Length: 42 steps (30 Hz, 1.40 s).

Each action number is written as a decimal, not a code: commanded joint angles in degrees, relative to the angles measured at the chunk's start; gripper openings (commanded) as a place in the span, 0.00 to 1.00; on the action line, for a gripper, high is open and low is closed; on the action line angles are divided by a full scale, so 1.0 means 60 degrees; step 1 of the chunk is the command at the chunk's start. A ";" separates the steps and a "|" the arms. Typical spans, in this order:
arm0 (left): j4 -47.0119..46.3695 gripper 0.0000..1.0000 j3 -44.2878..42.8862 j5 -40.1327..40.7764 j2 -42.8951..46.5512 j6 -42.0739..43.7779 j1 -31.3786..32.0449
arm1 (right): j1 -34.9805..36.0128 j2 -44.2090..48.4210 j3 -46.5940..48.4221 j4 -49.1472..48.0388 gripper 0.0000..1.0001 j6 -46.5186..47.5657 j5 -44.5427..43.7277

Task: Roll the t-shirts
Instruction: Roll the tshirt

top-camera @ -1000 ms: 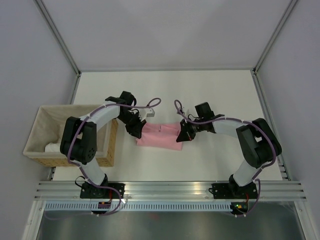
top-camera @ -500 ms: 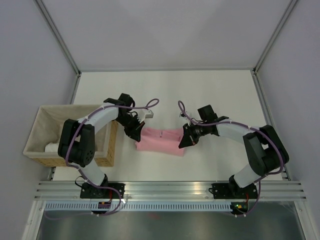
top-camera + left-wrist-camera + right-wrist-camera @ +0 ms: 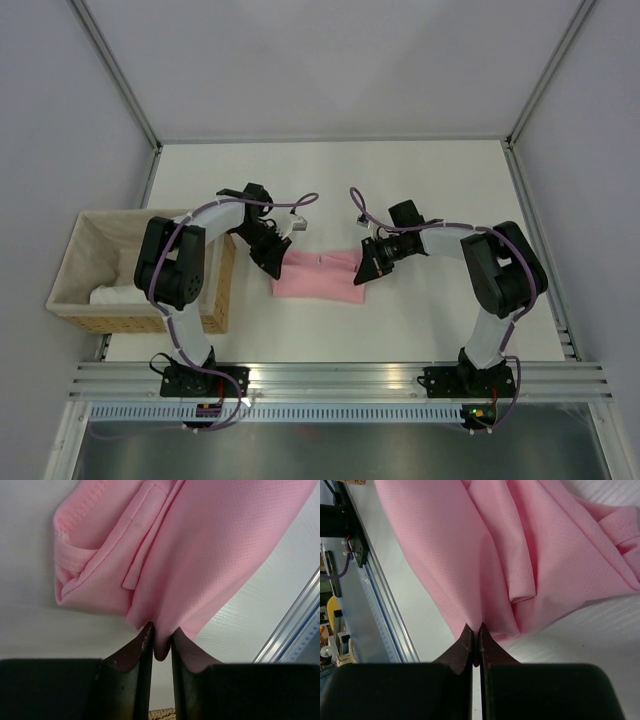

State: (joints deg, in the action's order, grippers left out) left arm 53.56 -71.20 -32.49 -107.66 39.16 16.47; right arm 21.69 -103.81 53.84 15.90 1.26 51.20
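A light-pink t-shirt (image 3: 318,275) lies folded into a narrow band on the white table between my two arms. My left gripper (image 3: 274,262) is shut on its left end; the left wrist view shows a fold of pink cloth (image 3: 200,555) pinched between the fingers (image 3: 135,665). My right gripper (image 3: 364,268) is shut on its right end; the right wrist view shows the pink cloth (image 3: 485,545) pinched between the closed fingers (image 3: 465,645). The shirt's hem and a sleeve fold show in the left wrist view.
A wicker basket (image 3: 84,312) with beige lining stands at the left table edge, with white cloth (image 3: 115,295) inside. An aluminium rail (image 3: 340,378) runs along the near edge. Grey walls enclose the table at back and sides.
Both grippers moved slightly back from the near edge with the shirt ends held; the pink band stays bunched between them and looks a little straighter.
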 commanded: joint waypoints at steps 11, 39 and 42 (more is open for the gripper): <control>-0.0401 0.46 -0.1213 0.0742 0.0482 0.0549 -0.0445 | -0.0188 -0.0466 0.0518 0.0484 0.03 0.0391 -0.0228; -0.7301 0.71 0.5657 0.4609 0.4687 0.5354 0.3554 | -0.0495 -0.0833 0.1089 0.0410 0.04 0.0285 0.0461; -0.7389 0.72 0.5582 0.4595 0.4437 0.5382 0.3539 | -0.0510 -0.0891 0.1337 0.1038 0.04 0.0654 0.0475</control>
State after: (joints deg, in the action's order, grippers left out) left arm 13.52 -36.16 -6.13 -79.44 67.64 37.69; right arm 19.07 -108.36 58.81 18.92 1.37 52.14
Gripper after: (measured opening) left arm 0.712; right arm 0.045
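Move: The pink t-shirt's folded band lies under both hands, about 1 cm lower. Its middle is some 10 cm to the right of the left hand and level with it, and its near left corner is about 4 cm back from that hand. From the right hand, which pinches the other end, the middle is some 8 cm to the left and level. The basket's middle is roughly 25 cm to the left of the left hand, about level with it. The left hand, its fingers still round a tuft of the shirt's left end and opening, goes low forward about 5 cm with the fold, comes free, and lifts some 9 cm as it swings back and a little right. It sinks again almost to its starting place, twisting clockwise by about 60 degrees, with the fingers now wide open astride the near edge at the left corner; meanwhile the right hand keeps its pinch on the right end and eases about 2 cm forward. ##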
